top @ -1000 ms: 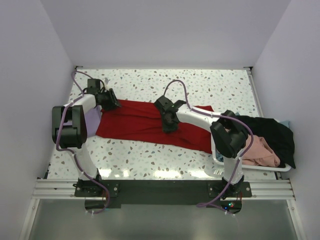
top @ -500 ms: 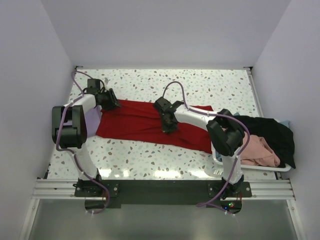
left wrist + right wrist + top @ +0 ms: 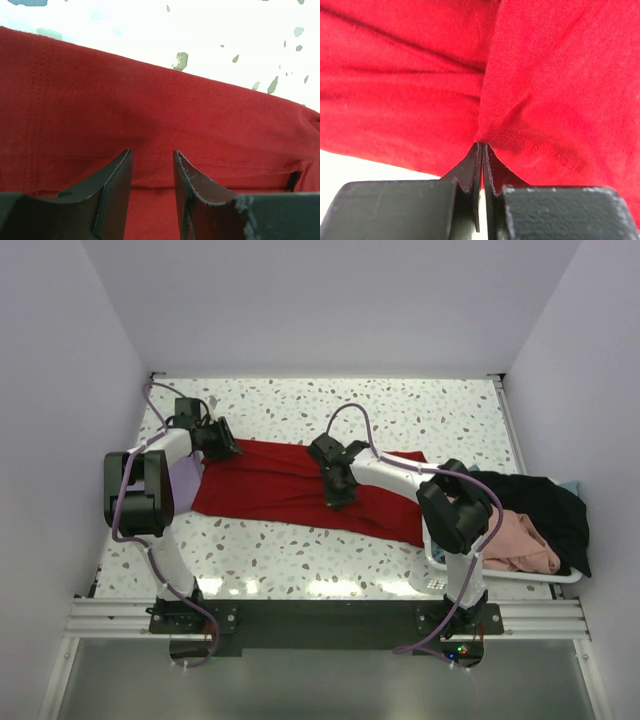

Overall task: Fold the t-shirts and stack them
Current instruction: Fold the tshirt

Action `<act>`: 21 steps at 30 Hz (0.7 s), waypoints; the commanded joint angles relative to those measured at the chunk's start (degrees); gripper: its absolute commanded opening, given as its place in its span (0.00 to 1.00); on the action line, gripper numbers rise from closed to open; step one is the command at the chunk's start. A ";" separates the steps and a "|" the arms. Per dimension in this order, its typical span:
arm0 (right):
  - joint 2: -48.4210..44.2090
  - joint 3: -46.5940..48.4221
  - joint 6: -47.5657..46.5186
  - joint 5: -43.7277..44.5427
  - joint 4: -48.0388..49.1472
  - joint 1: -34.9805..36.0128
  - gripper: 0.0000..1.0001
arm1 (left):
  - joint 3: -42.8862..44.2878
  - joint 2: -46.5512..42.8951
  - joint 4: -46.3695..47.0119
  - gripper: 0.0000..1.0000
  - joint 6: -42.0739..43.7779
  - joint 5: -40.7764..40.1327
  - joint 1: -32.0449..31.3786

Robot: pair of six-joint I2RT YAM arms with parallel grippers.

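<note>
A large red t-shirt [image 3: 270, 485] lies spread across the middle of the speckled table. My right gripper [image 3: 338, 494] rests on its middle. In the right wrist view that gripper [image 3: 483, 145] is shut on a pinch of the red t-shirt [image 3: 545, 75], and creases run out from the tips. My left gripper [image 3: 222, 447] is at the shirt's far left corner. In the left wrist view it [image 3: 152, 152] stands open over the red t-shirt [image 3: 150, 100], with flat cloth showing between the fingers. A pale lavender t-shirt [image 3: 186, 478] lies partly under the left arm.
A white basket [image 3: 560, 578] stands at the right near edge. It holds a black t-shirt [image 3: 540, 502] and a salmon-pink t-shirt [image 3: 520, 545]. White walls close in the table on the left, far and right sides.
The right gripper's jaws have closed onto the red cloth, and its elbow has shifted a little. The left arm and the shirt have not moved.
</note>
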 commanded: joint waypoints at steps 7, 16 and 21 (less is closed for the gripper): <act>-4.82 -1.38 0.40 -4.65 -2.47 0.27 0.00 | -0.06 -1.26 1.77 0.43 0.42 1.29 0.58; -3.94 -0.32 0.22 -5.97 -3.53 1.50 0.00 | 0.03 -1.61 1.51 0.43 0.51 1.37 0.58; -3.76 0.90 0.75 -4.56 -5.46 1.67 0.31 | 0.90 -1.35 1.42 0.43 0.07 1.29 0.58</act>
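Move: The right hand already pinches the near left corner of the T-shirt's folded-over upper layer; the T-shirt's near edge, where that corner is being drawn, lies about 4 cm back of this hand, roughly level sideways and 1 cm lower. The T-shirt's near right corner is some 10 cm back and 20 cm to the right, and the white bin about 5 cm back and 42 cm to the right. From the left hand, that stretch of near edge lies roughly 18 cm back, 26 cm to the right and 3 cm lower. Back towards its base the right hand goes, about 2.5 cm, lifting barely half a centimetre early on and then staying level. With its fingers shut, it drags the pinched upper layer towards the T-shirt's near edge, and right at the end the fingers part about a quarter of the way to let go of the corner. ##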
